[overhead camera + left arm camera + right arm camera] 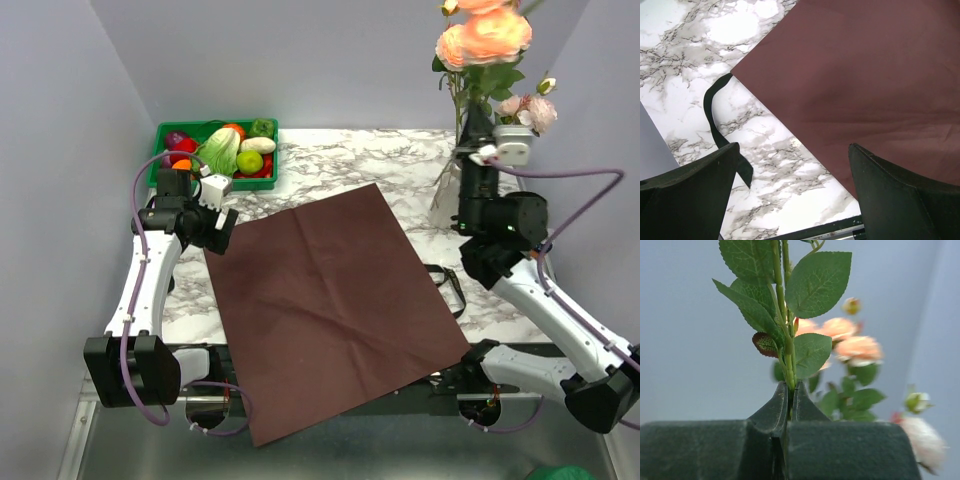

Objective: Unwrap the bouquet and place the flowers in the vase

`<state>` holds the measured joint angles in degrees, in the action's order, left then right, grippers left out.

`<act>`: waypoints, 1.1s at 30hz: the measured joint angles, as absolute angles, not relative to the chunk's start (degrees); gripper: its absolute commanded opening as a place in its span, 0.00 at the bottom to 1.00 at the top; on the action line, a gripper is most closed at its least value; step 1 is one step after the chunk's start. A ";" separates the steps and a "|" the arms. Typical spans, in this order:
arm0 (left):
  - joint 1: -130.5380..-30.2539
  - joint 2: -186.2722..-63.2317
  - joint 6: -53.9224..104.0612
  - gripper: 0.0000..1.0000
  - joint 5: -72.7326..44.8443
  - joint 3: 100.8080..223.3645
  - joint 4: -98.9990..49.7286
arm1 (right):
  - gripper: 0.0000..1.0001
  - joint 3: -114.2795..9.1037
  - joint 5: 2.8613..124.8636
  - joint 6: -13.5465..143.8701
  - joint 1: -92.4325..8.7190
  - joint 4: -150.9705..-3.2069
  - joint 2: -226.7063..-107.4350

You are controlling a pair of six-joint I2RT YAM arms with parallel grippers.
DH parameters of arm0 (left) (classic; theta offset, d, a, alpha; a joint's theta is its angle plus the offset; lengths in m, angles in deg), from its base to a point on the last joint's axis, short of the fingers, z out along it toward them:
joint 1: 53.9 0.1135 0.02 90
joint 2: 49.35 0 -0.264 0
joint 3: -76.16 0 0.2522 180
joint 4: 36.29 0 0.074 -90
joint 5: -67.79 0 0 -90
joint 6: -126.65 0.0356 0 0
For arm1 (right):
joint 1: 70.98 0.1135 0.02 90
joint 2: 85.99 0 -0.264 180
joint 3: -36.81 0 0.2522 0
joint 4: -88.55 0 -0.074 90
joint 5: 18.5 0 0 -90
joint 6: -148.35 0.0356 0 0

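The bouquet's maroon paper sheet (325, 305) (875, 75) lies unfolded and flat on the marble table (400, 160), its near corner hanging over the front edge. The black ribbon (450, 288) (714, 125) lies loose beside the sheet. The flowers (485, 35) stand upright at the back right, peach-pink blooms on top. My right gripper (478, 128) (792, 386) is shut on their green stems (787, 340), leaves just above the fingertips. My left gripper (215, 215) (793, 146) hangs open over the sheet's left edge, holding nothing. The vase is partly hidden behind the right arm.
A green tray (165, 135) of vegetables stands at the back left, just behind the left gripper. Grey walls close in the table on the left, back and right. The table's dark front rail (815, 231) runs below the left gripper.
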<state>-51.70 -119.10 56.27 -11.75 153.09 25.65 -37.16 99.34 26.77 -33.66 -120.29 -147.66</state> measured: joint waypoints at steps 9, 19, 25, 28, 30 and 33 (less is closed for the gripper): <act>-51.70 -119.89 56.31 0.99 -10.59 153.09 25.26 | 0.01 -39.69 102.16 27.52 -47.61 -129.93 -146.87; -51.70 -123.82 56.38 0.99 -9.47 153.47 24.49 | 0.01 -41.66 101.87 31.36 -53.97 -129.87 -157.32; -51.70 -125.05 56.70 0.99 -8.93 155.32 24.21 | 0.01 -41.66 101.66 33.77 -56.53 -129.65 -159.94; -51.70 -125.46 56.79 0.99 -8.71 155.70 24.17 | 0.01 -41.68 101.46 34.56 -57.25 -129.71 -160.77; -51.70 -126.01 56.81 0.99 -8.62 155.80 24.01 | 0.01 -41.68 101.15 34.86 -57.44 -129.71 -161.41; -51.70 -126.88 56.81 0.99 -8.53 155.80 23.95 | 0.01 -41.68 100.67 35.04 -57.51 -129.69 -162.08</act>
<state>-51.70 -126.88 56.81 -8.53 155.80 23.95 -41.68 100.67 35.04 -57.51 -129.69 -162.08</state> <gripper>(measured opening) 0.988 0.033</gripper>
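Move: The vase stands about 11 cm ahead of the right hand, 5 cm to its right and 40 cm below; the hand already holds the last flower. Blooms already in the vase hang some 15 cm ahead, 6 cm right and 8 cm above. The black ribbon lies about 7 cm back, 6 cm right and 50 cm below. From the left hand, the vase is 13 cm ahead, 52 cm right and 5 cm lower. Still pinching the flower, the right hand swings 12 cm right, then 10 cm forward towards the vase, yawing clockwise. ##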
